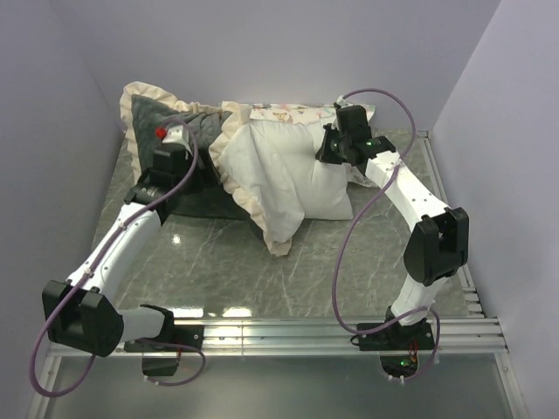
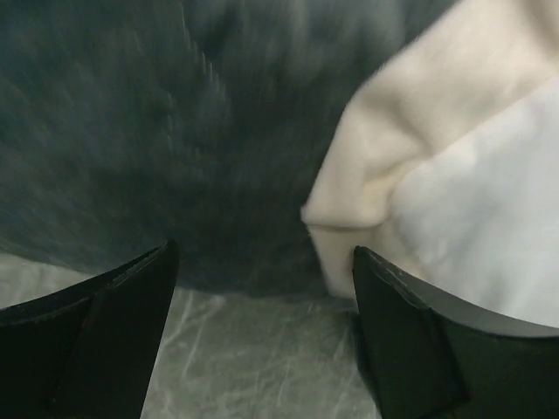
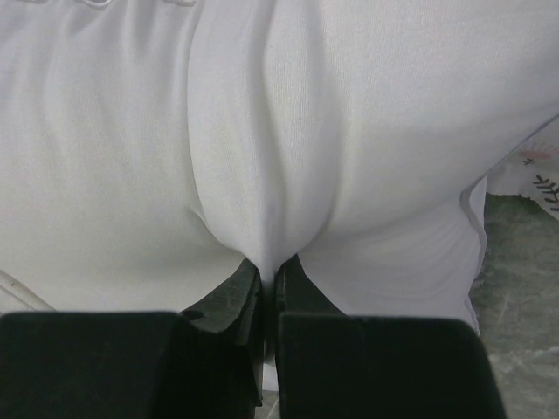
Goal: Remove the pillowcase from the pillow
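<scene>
The pillowcase (image 1: 166,118) lies at the back left, dark grey plush with a cream frill. The plump white pillow (image 1: 293,179) lies half out of it, in the middle of the table. My left gripper (image 1: 199,170) is open low over the table at the case's edge. In the left wrist view its fingers (image 2: 262,262) hold nothing, with grey plush (image 2: 175,131) ahead and the cream frill (image 2: 367,175) beside the right finger. My right gripper (image 1: 327,150) is shut on a pinched fold of the pillow (image 3: 262,131), the fold caught between its fingers (image 3: 269,271).
A small pastel printed pillow (image 1: 288,111) lies behind the white one by the back wall; its corner (image 3: 533,166) shows in the right wrist view. The marble table (image 1: 218,262) has walls on three sides and a rail (image 1: 349,327) along the near edge.
</scene>
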{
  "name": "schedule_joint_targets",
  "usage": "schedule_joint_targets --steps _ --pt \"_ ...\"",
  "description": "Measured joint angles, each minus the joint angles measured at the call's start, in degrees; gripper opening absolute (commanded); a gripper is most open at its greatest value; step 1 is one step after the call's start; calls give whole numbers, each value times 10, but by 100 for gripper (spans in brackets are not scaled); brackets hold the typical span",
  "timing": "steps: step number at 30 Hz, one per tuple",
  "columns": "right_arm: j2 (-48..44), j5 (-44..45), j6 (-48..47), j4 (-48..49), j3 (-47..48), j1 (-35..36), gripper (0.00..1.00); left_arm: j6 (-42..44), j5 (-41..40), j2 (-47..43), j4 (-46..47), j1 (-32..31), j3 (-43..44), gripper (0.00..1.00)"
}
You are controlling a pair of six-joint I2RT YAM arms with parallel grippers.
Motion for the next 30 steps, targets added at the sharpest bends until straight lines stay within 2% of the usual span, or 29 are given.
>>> schedule_joint_targets --steps 5,9,12,15,16,17,18,19,20,26,30 --pt "8 -10 0 -12 14 -2 0 -39 42 -30 62 -12 -114 87" --pt "8 -18 0 -14 15 -3 0 -56 48 -21 126 -49 -126 86" --pt "8 -20 0 -15 15 -4 0 -65 37 7 157 -71 -125 81" --pt "8 -21 0 -15 15 -4 0 -73 6 38 169 -85 -125 63" --pt "8 -21 -1 -16 15 -4 0 -76 -6 47 168 -87 -123 43" --pt "8 -21 0 -16 15 -4 0 -82 -19 53 165 -89 -121 31" --pt "8 -20 -1 -16 15 -4 0 -83 -33 57 159 -90 -118 22" --pt "7 -20 -2 -17 15 -4 0 -84 -48 58 149 -91 -114 9" --pt "7 -20 -2 -18 15 -4 0 -84 -61 59 139 -92 -109 1" --pt "-2 -13 -2 -37 23 -4 0 -76 -153 58 50 -99 -48 0" --pt "-24 -10 -2 -55 23 -6 0 -63 -184 42 0 -55 -15 0"
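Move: To the left hand's right, about 6 cm over and 8 cm below the open fingers, lies the fold of grey pillowcase they will shut on; the cream frill runs just past it, some 9 cm right of the hand and 7 cm down, about level. The white pillow's exposed end is roughly 26 cm to the right and 10 cm lower. From the right hand, already pinching the pillow's white cloth, that grey fold lies some 25 cm left, 5 cm back and slightly lower. Dropping about 7 cm and swinging about as far to the right, the open left hand reaches the grey cloth beside the cream frill and closes on a fold. Then it pulls the fold back left some 7 cm, away from the pillow, rising about 4 cm and turning counter-clockwise. The right hand keeps its pinch on the pillow nearly still, easing slightly up and back at the end. ##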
